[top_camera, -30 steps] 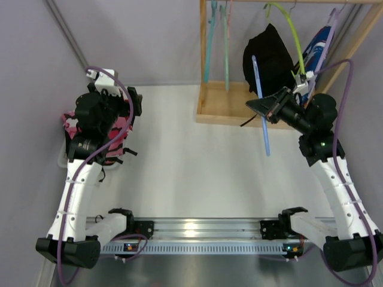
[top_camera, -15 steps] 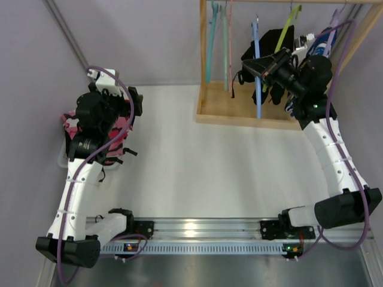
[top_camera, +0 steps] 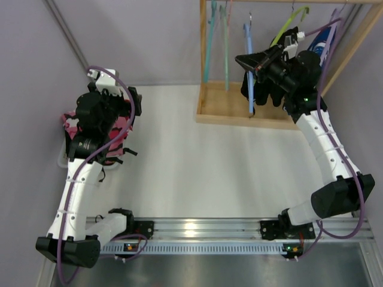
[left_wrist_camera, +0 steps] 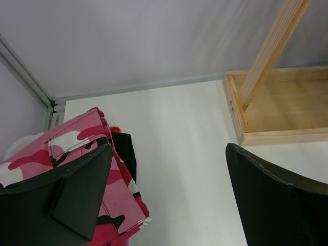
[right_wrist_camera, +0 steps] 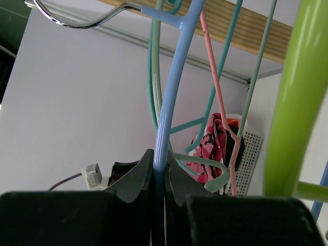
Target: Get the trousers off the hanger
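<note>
My right gripper (top_camera: 246, 62) is shut on the shaft of a bare blue hanger (top_camera: 249, 66), holding it up at the wooden rack's rail. In the right wrist view the blue hanger (right_wrist_camera: 171, 92) runs straight up from between the closed jaws of that gripper (right_wrist_camera: 160, 169), its metal hook by the rail. Black trousers (top_camera: 261, 94) hang behind that arm, and blue-and-white trousers (top_camera: 317, 43) hang further right. Pink camouflage trousers (top_camera: 121, 127) lie at the left. My left gripper (top_camera: 127, 95) hovers open over them, with nothing between its fingers (left_wrist_camera: 77, 200).
A green hanger (top_camera: 288, 23), teal hangers (top_camera: 209, 48) and a pink hanger (top_camera: 227, 54) hang on the rail. The rack's wooden base tray (top_camera: 221, 107) sits at the back right. A white perforated basket (right_wrist_camera: 251, 154) holds the pink trousers (left_wrist_camera: 77, 154), with a black cloth (left_wrist_camera: 125, 154) beside them.
My right arm has swung the blue hanger up and to the left, from low in front of the rack to the rail. The left arm has not moved.
</note>
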You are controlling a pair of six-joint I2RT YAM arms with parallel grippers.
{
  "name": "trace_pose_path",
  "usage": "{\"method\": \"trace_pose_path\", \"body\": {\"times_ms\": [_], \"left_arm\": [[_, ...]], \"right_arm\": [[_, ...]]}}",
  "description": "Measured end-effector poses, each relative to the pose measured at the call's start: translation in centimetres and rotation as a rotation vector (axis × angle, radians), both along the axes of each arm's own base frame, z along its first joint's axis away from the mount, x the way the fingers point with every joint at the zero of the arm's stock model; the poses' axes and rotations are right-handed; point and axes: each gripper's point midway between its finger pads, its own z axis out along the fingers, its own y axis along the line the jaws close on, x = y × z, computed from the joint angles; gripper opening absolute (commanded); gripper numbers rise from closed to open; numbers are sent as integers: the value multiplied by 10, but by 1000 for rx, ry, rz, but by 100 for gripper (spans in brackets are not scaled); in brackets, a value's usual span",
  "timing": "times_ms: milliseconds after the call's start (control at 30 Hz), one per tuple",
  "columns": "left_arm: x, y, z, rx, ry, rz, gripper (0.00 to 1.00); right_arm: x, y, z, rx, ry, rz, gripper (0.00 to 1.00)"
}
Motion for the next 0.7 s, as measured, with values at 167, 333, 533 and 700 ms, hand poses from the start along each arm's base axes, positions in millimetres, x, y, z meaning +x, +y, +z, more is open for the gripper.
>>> {"method": "trace_pose_path", "body": {"times_ms": [167, 333, 533, 700], "left_arm": [[0, 0, 0, 0, 1, -1, 98], [0, 0, -1, 0, 2, -1, 98], [0, 0, -1, 1, 1, 0, 98], [0, 0, -1, 4, 1, 1, 98]], "right_arm": [[-4, 5, 4, 6, -23, 11, 0], [4, 6, 34, 26, -85, 0, 0], [21, 4, 64, 62, -118, -40, 0], [50, 6, 60, 77, -96, -75, 0]]}}
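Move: The right hand already grips the empty blue hanger just below its hook; the clothes rail it is bound for lies about 11 cm ahead and 14 cm above, neither left nor right. On that rail, the pale green hanger is roughly 7 cm to the hand's left and 10 ahead, and the lime hanger about 10 to its right and 8 ahead. From the idle left hand the same spot on the rail is some 16 cm ahead, 37 to the right and 22 higher. Up first, by about 6 cm after a brief near-standstill, then forward about 5 cm at that height, the right hand brings the blue hanger hook-first towards the rail, between the pale green and the lime hangers. The fingers stay shut on the hanger, and the wrist tips up only slightly. ##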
